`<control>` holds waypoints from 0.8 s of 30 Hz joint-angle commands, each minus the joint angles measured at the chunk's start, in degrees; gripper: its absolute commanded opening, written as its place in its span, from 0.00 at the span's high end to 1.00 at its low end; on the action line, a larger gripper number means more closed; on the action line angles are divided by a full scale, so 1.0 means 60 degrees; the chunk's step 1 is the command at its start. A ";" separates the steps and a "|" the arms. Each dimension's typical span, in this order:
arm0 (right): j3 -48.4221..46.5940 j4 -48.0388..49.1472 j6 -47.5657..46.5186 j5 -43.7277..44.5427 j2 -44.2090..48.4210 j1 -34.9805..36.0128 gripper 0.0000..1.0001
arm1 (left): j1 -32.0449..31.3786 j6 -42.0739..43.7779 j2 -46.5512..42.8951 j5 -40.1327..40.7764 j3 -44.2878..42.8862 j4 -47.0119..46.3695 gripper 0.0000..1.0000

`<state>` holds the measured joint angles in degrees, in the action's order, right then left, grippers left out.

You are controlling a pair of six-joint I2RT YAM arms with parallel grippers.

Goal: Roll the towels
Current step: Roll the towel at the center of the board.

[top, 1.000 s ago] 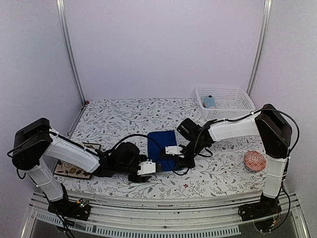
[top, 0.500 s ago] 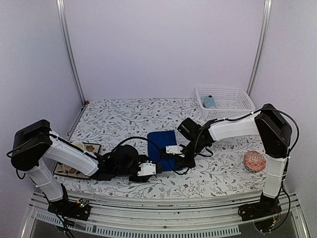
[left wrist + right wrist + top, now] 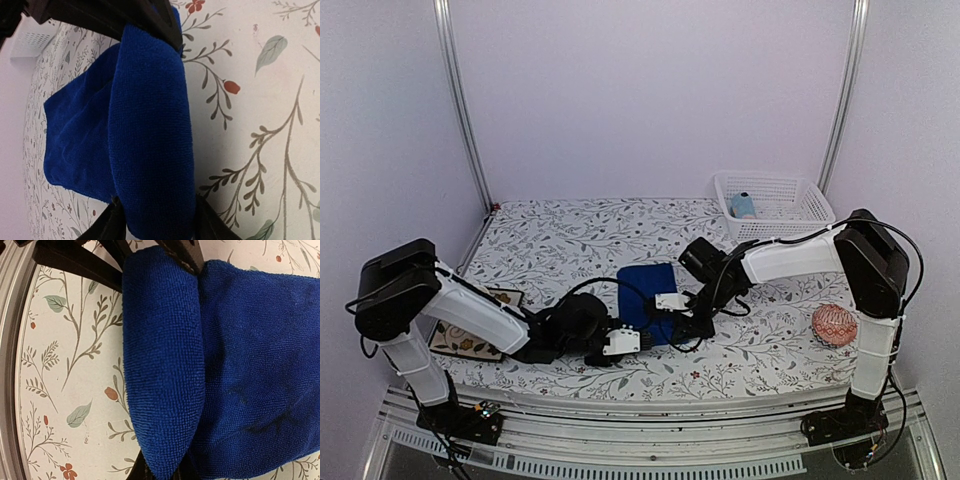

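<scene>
The royal-blue towel [image 3: 648, 283] lies mid-table, its near edge rolled into a thick tube [image 3: 150, 140] beside the flat part [image 3: 75, 135]. My left gripper [image 3: 159, 226] is closing around the tube's left end, with a finger [image 3: 107, 227] on each side. My right gripper [image 3: 162, 475] is shut on the tube's tapered right end [image 3: 162, 365], and the flat part [image 3: 260, 365] lies alongside. From above, the left gripper [image 3: 632, 340] and right gripper [image 3: 672, 318] face each other across the roll. The light-blue towel [image 3: 743, 205] sits in the basket.
A white mesh basket [image 3: 790, 212] stands at the back right. A pink-red patterned ball [image 3: 834, 325] rests by the right arm's base. A brown patterned board [image 3: 470, 343] lies under the left arm. A floral cloth covers the table [image 3: 550, 245].
My left gripper has stayed at the roll's left end and its jaws have narrowed around it. The right gripper has kept its hold and place.
</scene>
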<state>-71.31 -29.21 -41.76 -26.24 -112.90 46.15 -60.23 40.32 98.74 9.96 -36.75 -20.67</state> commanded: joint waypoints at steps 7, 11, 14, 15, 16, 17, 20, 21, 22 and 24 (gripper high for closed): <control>0.0004 -0.0341 0.0089 -0.0150 -0.0233 -0.0110 0.94 | 0.0047 -0.0286 0.0437 0.0016 -0.0570 0.0517 0.84; -0.0021 -0.0319 0.0101 -0.0101 -0.0137 -0.0152 0.91 | 0.0101 -0.0338 0.0422 -0.0382 -0.0806 0.1127 0.99; 0.0050 -0.0141 0.0104 0.0178 0.0084 -0.0222 0.82 | 0.0227 -0.0477 0.0399 -0.1022 -0.1151 0.2174 1.00; 0.0137 -0.0072 0.0084 0.0322 0.0201 -0.0260 0.74 | 0.0279 -0.0570 0.0392 -0.1257 -0.1293 0.2476 1.00; 0.0225 0.0021 0.0070 0.0511 0.0342 -0.0297 0.69 | 0.0346 -0.0641 0.0379 -0.1563 -0.1419 0.2805 1.00; 0.0263 0.0132 0.0039 0.0626 0.0499 -0.0324 0.65 | 0.0411 -0.0691 0.0364 -0.1948 -0.1530 0.3053 1.00; 0.0899 0.0551 -0.0145 0.1082 0.1013 -0.0363 0.53 | 0.0654 -0.0897 0.0476 -0.2914 -0.1880 0.3785 1.00; 0.1039 0.0680 -0.0200 0.1166 0.1143 -0.0389 0.51 | 0.0740 -0.0971 0.0545 -0.3182 -0.2011 0.4016 1.00; 0.1149 0.0798 -0.0262 0.1257 0.1262 -0.0409 0.51 | 0.0826 -0.1041 0.0606 -0.3437 -0.2130 0.4173 1.00; 0.1355 0.1076 -0.0312 0.1468 0.1471 -0.0438 0.50 | 0.0973 -0.1173 0.0773 -0.3902 -0.2449 0.4582 1.00</control>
<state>-65.65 -26.65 -42.37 -21.45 -107.96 44.25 -56.42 35.83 101.19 -3.68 -48.29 -1.67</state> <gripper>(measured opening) 0.494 0.071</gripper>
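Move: The towel roll lies crosswise between the hands: its middle is about 5 cm to the right of the left hand and level with it, its left end already between that hand's still-parted fingers. From the right hand, shut on the other end, the roll's middle is roughly 5 cm to the left, level. The still-flat part of the towel is centred some 10 cm ahead of the left hand, 4 cm to its right and 2 cm lower. The roll's left end gets pinched as the left fingers shut from half open, sinking slightly, while the right hand keeps its hold on the other end; the left then shifts about 1.5 cm right and 1 cm back, tipping some 15 degrees steeper. The right fingers next open to about half, letting go, and that hand slides about 3 cm right and 1 cm forward. ##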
